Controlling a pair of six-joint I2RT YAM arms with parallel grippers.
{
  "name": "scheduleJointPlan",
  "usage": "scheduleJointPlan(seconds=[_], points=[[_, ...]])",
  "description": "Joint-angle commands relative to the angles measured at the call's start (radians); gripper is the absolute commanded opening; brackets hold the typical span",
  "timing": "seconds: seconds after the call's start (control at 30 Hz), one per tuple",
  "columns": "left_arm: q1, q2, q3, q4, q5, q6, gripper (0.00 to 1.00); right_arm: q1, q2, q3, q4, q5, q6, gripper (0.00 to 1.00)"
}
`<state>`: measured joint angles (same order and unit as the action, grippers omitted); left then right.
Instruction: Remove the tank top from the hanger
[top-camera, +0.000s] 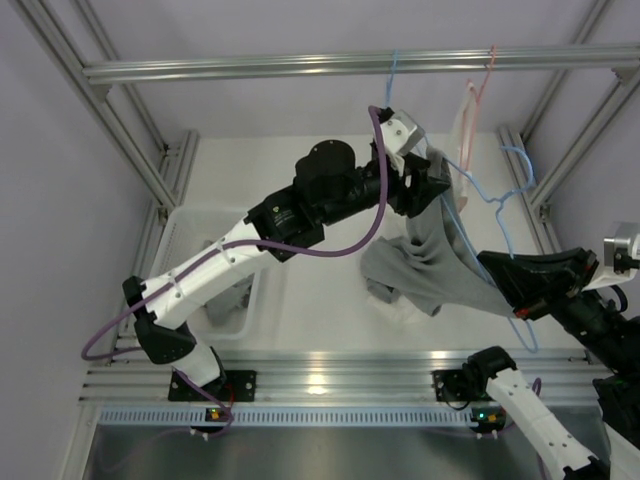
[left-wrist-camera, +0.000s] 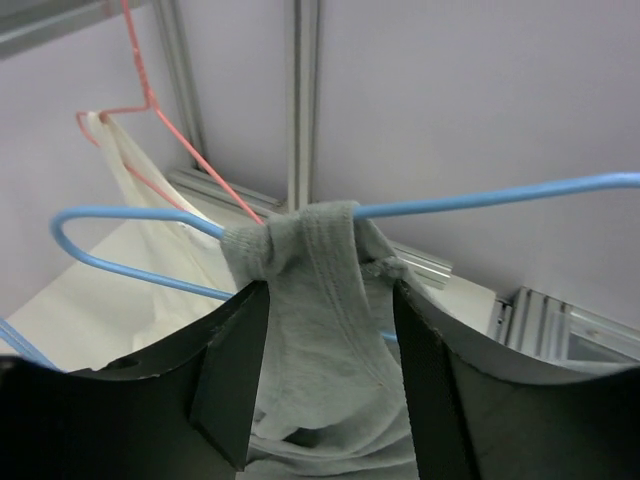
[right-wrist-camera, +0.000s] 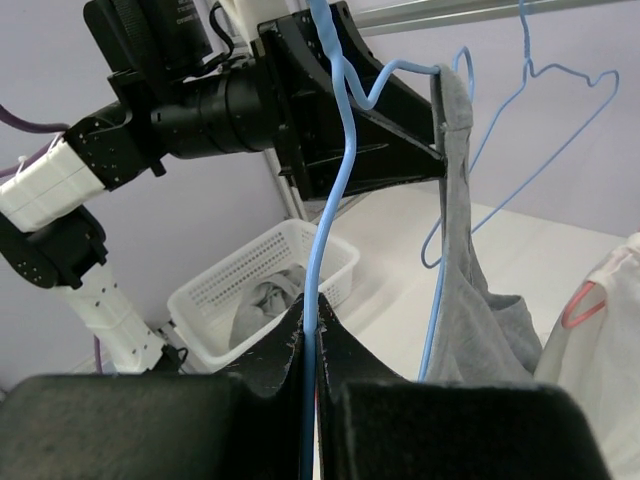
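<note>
The grey tank top (top-camera: 430, 255) hangs from a blue hanger (top-camera: 470, 190), its hem bunched on the table. In the left wrist view one grey strap (left-wrist-camera: 320, 300) is looped over the blue hanger wire (left-wrist-camera: 480, 200). My left gripper (left-wrist-camera: 325, 290) is open and straddles that strap just below the wire, with fabric filling most of the gap; from above the left gripper (top-camera: 425, 185) sits at the garment's top. My right gripper (right-wrist-camera: 318, 310) is shut on the hanger's wire (right-wrist-camera: 335, 150); from above the right gripper (top-camera: 515, 290) is lower right of the tank top (right-wrist-camera: 470, 300).
A pink hanger (top-camera: 478, 90) with a white garment (left-wrist-camera: 140, 260) hangs from the overhead rail (top-camera: 300, 68) just right of the work. Another blue hanger (right-wrist-camera: 560, 130) hangs on that rail. A white basket (top-camera: 200, 225) holding grey cloth stands at the left. Frame posts line both sides.
</note>
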<state>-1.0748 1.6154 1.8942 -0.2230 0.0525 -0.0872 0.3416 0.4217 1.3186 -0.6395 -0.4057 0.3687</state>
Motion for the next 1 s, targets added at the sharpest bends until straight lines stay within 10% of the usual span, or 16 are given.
scheduleJointPlan(seconds=[0.0, 0.17, 0.43, 0.97], points=[[-0.001, 0.006, 0.051, 0.077, -0.083, 0.049, 0.56, -0.016, 0.015, 0.050, 0.011, -0.047, 0.021, 0.00], [-0.001, 0.011, 0.048, 0.079, -0.106, 0.064, 0.49, -0.016, 0.020, 0.067, 0.012, -0.074, 0.029, 0.00], [-0.001, 0.020, 0.065, 0.083, -0.193, 0.043, 0.00, -0.018, 0.025, 0.048, 0.009, -0.070, 0.015, 0.00], [0.001, -0.019, 0.082, 0.103, -0.631, -0.005, 0.00, -0.016, 0.002, 0.034, -0.117, -0.094, -0.103, 0.00]])
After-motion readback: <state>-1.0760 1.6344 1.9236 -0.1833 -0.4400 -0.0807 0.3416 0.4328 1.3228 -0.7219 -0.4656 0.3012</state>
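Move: The tank top's strap, looped over the blue hanger, sits between the open left fingertips, about 2 cm to the right and 1 cm ahead. From the same hand, the hanger's free end is roughly 7 cm ahead, the white top 12 cm ahead and 8 cm right, and the empty hanger 16 cm ahead and 5 cm left. From the right gripper, already clamped on the blue hanger, the strap is about 21 cm ahead, 14 cm left and slightly higher. Close the left gripper right down on the strap while easing it a couple of centimetres forward, then draw the pinched strap out about 6 cm more, forward and to the left, swinging the wrist some 30 degrees counter-clockwise. Keep the right fingers shut on the blue hanger and lower that hand about 2 cm as the strap is pulled. ##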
